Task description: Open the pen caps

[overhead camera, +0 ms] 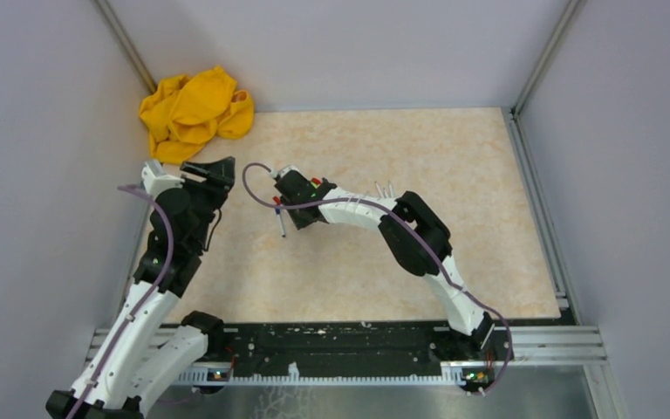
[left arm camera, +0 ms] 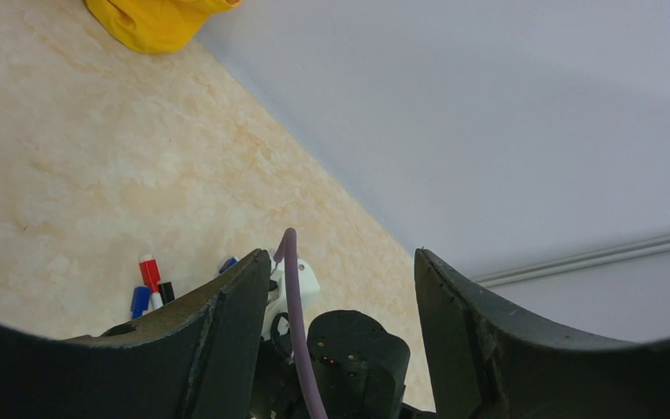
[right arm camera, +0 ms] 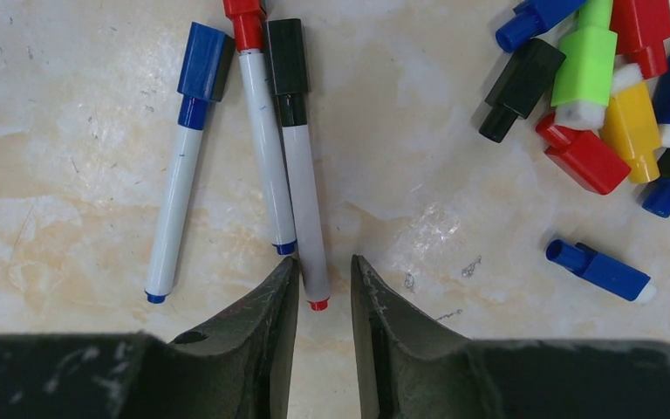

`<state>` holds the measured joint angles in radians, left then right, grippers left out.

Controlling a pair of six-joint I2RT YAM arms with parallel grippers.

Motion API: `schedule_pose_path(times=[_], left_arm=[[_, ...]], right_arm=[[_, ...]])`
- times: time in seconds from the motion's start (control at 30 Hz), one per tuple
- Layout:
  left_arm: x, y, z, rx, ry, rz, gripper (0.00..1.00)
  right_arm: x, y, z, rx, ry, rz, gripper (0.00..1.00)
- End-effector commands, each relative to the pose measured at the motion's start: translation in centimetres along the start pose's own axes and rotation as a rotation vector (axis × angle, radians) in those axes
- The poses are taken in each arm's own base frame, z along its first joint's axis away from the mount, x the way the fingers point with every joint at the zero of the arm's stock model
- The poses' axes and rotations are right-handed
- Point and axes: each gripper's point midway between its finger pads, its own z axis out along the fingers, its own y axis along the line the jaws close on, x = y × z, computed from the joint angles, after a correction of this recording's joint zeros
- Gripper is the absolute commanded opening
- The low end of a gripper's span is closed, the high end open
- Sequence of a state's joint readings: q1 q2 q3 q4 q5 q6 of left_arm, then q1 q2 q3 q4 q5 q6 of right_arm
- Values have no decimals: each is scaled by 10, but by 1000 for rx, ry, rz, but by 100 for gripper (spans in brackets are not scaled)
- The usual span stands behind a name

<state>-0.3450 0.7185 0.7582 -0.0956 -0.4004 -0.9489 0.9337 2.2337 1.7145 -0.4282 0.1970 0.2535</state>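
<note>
Three pens lie side by side in the right wrist view, all capped: a blue cap [right arm camera: 204,61], a red cap [right arm camera: 244,22] and a black cap [right arm camera: 285,57]. My right gripper [right arm camera: 324,262] stands narrowly open astride the red-plugged tail of the black-capped pen [right arm camera: 305,201]. Its left finger is close against the barrel and a gap shows on the right. From above, this gripper [overhead camera: 283,209] sits mid-table over a pen [overhead camera: 280,223]. My left gripper [left arm camera: 340,255] is open and holds nothing. It hangs at the table's left [overhead camera: 214,170], facing the right arm.
A heap of loose pen caps [right arm camera: 589,78] in black, green, red, yellow and blue lies to the right of the pens. One blue cap [right arm camera: 599,269] lies apart. A yellow cloth [overhead camera: 194,113] sits in the far left corner, and grey walls enclose the table.
</note>
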Motion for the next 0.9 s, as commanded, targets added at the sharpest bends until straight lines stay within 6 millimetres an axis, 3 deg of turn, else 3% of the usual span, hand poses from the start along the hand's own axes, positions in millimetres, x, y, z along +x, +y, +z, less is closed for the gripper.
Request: schedule_pose_path(times=[0.0,0.2,0.23,0.27,0.47,0.63,0.87], left_arm=[[-3,-4,2,10,-20,-2,68],[-4,1,6,-22,-31,17,77],[-3,2,8,-30,-25,19,94],[1,3,11,-37,-14,22,98],[25,10,26,-57,62,36,99],[51,18,37,-60,132,15,99],[102,21,56,-14,287,-45,99]], right_arm=[[-1,3,-2,-4,-2,-38,25],[8,0,-5,-14,0,-62,0],[8,1,-7,-21,-6,-62,0],[8,-1,-9,-23,-12,-57,0],[1,-17,-31,-84,-91,2,0],[-11,-32,-62,-136,-173,51,0],[-22,-45,-106,-222,-270,91,0]])
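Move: The black-capped pen lies between the right gripper's open fingers: its middle is about 3 cm ahead, 2 cm left and 1 cm below. Beside it, the red-capped pen is some 4 cm ahead and 4 cm left, the blue-capped pen 2 cm ahead and 5 cm left; the cap pile is 11 cm ahead, 4 cm right. From the left gripper, the black-capped pen is roughly 6 cm ahead, 15 cm right, 30 cm down. Close the right fingers on the bare barrel end of the black-capped pen, then carry it right about 8 cm, away from the red- and blue-capped pens, first level and a little back, then rising some 3 cm. Meanwhile open the left gripper wide and lower it, reaching forward and right, towards the pen, tipping its fingers slightly down. ##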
